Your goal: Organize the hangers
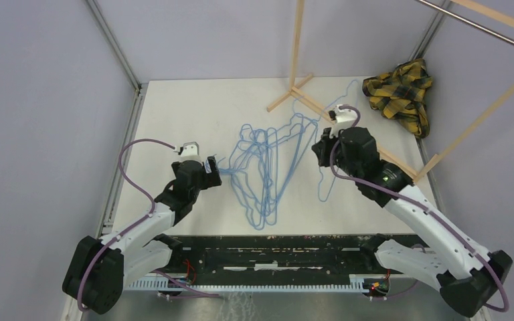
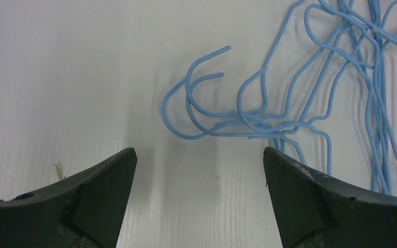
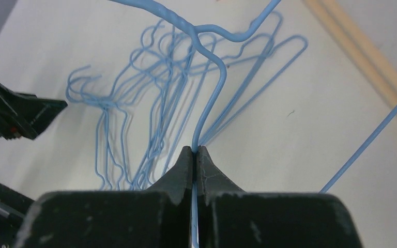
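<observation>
Several light-blue wire hangers (image 1: 262, 167) lie tangled in a pile mid-table, their hooks (image 2: 196, 103) pointing left. My right gripper (image 3: 196, 150) is shut on the wire of one hanger (image 3: 212, 98), whose twisted neck rises toward the top of the right wrist view; in the top view this hanger (image 1: 324, 175) stands apart at the pile's right side. My left gripper (image 2: 199, 155) is open just short of the hooks, low over the table, with nothing between its fingers. In the top view it (image 1: 215, 172) sits at the pile's left edge.
A wooden rack frame (image 1: 301, 93) stands at the back right, its base bars running along the table behind my right arm. A yellow-black plaid cloth (image 1: 401, 93) lies crumpled by the right wall. Metal rails edge the table left and right.
</observation>
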Robot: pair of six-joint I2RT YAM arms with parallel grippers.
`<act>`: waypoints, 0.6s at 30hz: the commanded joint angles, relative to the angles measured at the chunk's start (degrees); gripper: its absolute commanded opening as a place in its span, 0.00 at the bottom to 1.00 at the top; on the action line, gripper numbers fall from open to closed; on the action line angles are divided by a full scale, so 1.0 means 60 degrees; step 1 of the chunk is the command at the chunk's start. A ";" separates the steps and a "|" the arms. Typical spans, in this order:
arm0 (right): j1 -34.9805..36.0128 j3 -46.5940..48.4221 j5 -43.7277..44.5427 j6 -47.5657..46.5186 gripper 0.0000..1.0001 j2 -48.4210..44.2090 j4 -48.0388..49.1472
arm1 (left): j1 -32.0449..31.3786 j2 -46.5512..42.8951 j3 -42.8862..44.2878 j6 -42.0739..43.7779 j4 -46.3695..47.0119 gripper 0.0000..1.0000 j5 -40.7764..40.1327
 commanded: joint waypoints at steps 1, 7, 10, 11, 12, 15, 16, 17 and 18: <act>0.0030 0.0800 0.1771 0.0084 0.01 -0.1051 0.0118 | -0.0052 -0.0004 0.0022 -0.0458 0.0658 0.99 0.0065; -0.0004 0.2183 0.3259 -0.1161 0.01 -0.1120 0.1202 | -0.0045 0.0137 0.0219 -0.0451 0.0707 0.99 0.0240; -0.0058 0.3159 0.3604 -0.1904 0.01 -0.0424 0.1616 | -0.0047 0.0107 0.0271 -0.0485 0.0741 0.99 0.0303; -0.0094 0.3507 0.3731 -0.2210 0.01 -0.0183 0.1710 | -0.0051 0.0084 0.0285 -0.0487 0.0755 0.99 0.0323; -0.0148 0.3856 0.3828 -0.2374 0.01 0.0100 0.1725 | -0.0051 0.0068 0.0300 -0.0487 0.0763 0.99 0.0331; -0.0415 0.4785 0.3941 -0.2665 0.01 0.0905 0.1779 | -0.0040 0.0012 0.0294 -0.0471 0.0741 0.99 0.0328; -0.0560 0.5003 0.3905 -0.2671 0.01 0.1144 0.1778 | -0.0052 -0.0005 0.0288 -0.0473 0.0741 0.99 0.0339; -0.0717 0.5202 0.3864 -0.2661 0.01 0.1403 0.1743 | -0.0046 -0.0024 0.0275 -0.0466 0.0734 0.99 0.0335; -0.0903 0.5395 0.3799 -0.2604 0.01 0.1616 0.1707 | -0.0040 -0.0041 0.0266 -0.0459 0.0707 0.99 0.0325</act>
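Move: The right hand, shut on a blue hanger already in the air, is taking it to the rack's metal rod, whose middle is roughly 15 cm ahead, 14 cm to the right and 36 cm above. The rack's wooden base bar lies below the rod, about 23 cm under the hand's height. The hanger pile is about 2 cm ahead, 11 cm left and 23 cm down. From the left hand the rod is some 15 cm ahead, 38 cm right and 52 cm up. Still pinching the hanger's wire in shut fingers, the right hand carries it up about 22 cm towards the rack's rod, easing some 6 cm right and, in the later half, about 6 cm forward. Meanwhile the wrist tips the fingers up by roughly 30 degrees to near level and turns them about 20 degrees clockwise. ##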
